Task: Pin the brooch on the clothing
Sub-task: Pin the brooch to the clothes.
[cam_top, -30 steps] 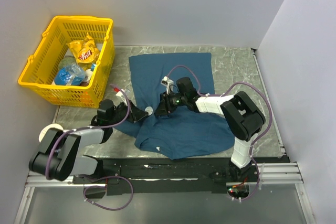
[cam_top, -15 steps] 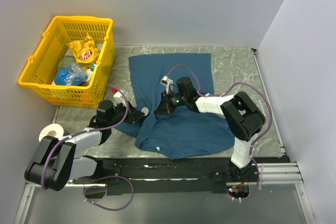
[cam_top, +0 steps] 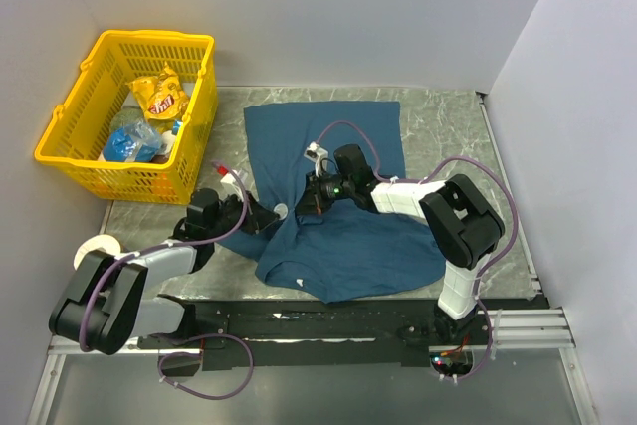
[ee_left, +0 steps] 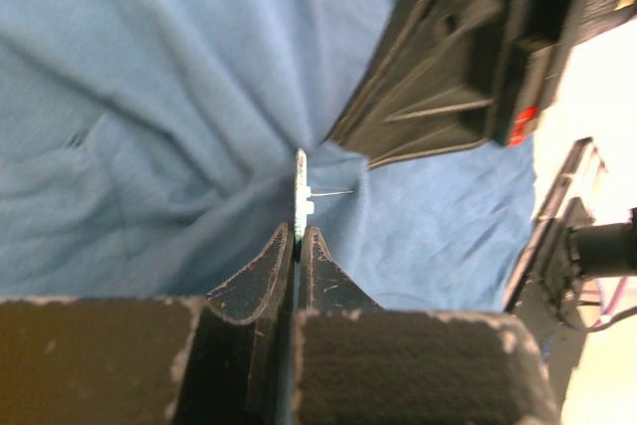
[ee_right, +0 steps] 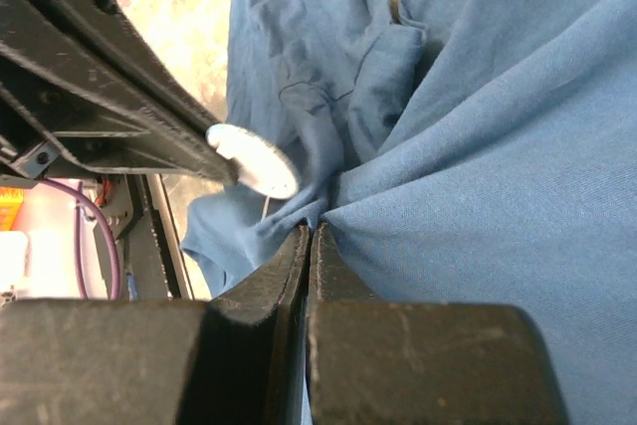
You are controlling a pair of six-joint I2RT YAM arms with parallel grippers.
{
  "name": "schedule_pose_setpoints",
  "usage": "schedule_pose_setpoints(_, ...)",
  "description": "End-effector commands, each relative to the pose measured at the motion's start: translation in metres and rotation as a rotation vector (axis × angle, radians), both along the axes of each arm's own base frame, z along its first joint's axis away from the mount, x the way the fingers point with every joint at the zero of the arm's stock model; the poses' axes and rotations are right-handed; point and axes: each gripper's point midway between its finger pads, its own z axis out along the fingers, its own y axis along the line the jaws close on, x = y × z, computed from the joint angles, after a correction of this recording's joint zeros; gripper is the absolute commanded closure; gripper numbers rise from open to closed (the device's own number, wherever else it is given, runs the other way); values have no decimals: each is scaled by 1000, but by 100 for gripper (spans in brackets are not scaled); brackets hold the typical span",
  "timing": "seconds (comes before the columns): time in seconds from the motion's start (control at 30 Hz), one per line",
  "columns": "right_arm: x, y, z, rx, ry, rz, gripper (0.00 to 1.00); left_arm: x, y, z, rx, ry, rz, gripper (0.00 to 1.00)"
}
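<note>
The teal-blue clothing (cam_top: 343, 241) lies rumpled on the table between the two arms. My left gripper (cam_top: 269, 216) is shut on the brooch (cam_top: 281, 212), a small pale disc. In the left wrist view the brooch (ee_left: 300, 186) shows edge-on above the left gripper (ee_left: 299, 233), its thin pin pointing right at the clothing (ee_left: 149, 97). My right gripper (cam_top: 302, 209) is shut on a raised pinch of fabric. In the right wrist view the right gripper (ee_right: 312, 233) grips the clothing (ee_right: 498, 146), with the brooch (ee_right: 254, 161) just above and left of the fold.
A yellow basket (cam_top: 129, 182) with snack bags stands at the back left. A white roll (cam_top: 96, 245) lies beside the left arm. Walls close in the table at the back and right. The right gripper's black body (ee_left: 468, 57) hangs close beside the brooch.
My right gripper has closed on a pinch of the shirt. The left gripper has stayed nearly in place with the brooch, close to the pinched fold.
</note>
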Motion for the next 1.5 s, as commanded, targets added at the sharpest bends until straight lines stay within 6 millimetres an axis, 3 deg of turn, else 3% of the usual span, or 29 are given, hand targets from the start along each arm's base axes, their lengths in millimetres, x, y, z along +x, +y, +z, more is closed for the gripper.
schedule_pose_setpoints(0.0, 3, 15, 36, 77, -80, 48, 100, -1, -15, 40, -127, -103, -68, 99)
schedule_pose_setpoints(0.13, 2, 15, 39, 85, -87, 45, 100, -1, -19, 42, -152, -99, -83, 99)
schedule_pose_setpoints(0.37, 4, 16, 44, 98, -91, 35, 100, -2, -20, 25, -127, -48, -83, 99)
schedule_pose_setpoints(0.6, 4, 20, 47, 113, -82, 35, 100, -8, -26, 34, -177, -58, -107, 99)
schedule_pose_setpoints(0.87, 5, 23, 51, 110, -79, 28, 100, -6, -33, 23, -127, -33, -106, 99)
schedule_pose_setpoints(0.9, 7, 21, 50, 100, -79, 18, 98, -5, -32, 22, -121, -31, -94, 99)
schedule_pose_setpoints(0.93, 8, 19, 50, 94, -84, 12, 88, -6, -31, 20, -113, -25, -87, 99)
schedule_pose_setpoints(0.97, 9, 17, 50, 82, -89, -2, 70, -5, -30, 19, -103, -28, -82, 99)
schedule_pose_setpoints(1.07, 15, 8, 56, 35, -135, -47, 48, -6, -27, 18, -93, -32, -76, 99)
schedule_pose_setpoints(1.1, 18, 5, 66, 34, -174, -62, 44, -7, -27, 17, -92, -31, -75, 99)
schedule_pose_setpoints(1.17, 26, -4, 67, -11, -196, -115, 35, -7, -26, 18, -94, -38, -73, 99)
schedule_pose_setpoints(1.23, 32, -9, 79, -18, -236, -139, 32, -9, -27, 18, -103, -33, -79, 99)
schedule_pose_setpoints(1.47, 41, -29, 87, -62, -269, -205, 25, -6, -28, 19, -122, -35, -66, 99)
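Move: The left hand still holds the white brooch at its tips, the brooch's middle about 1 cm ahead and 2 cm right of its hand point. The clothing's raised fold lies some 5 cm right and 1 cm ahead, about 1 cm lower. That fold is already pinched between the right fingertips, 1 cm or less below their hand point; from this hand the brooch is about 4 cm left, 1 cm ahead and 1 cm higher. Rising some 2 cm, then easing right by about 3 cm, the left hand carries the brooch, pin leading, towards the pinched fold, its fingertips tipping slightly up and its grip kept. The right hand holds the fold still at first, then opens wide, lets go and pulls away upward, forward and to the right, about 5 cm in all. ##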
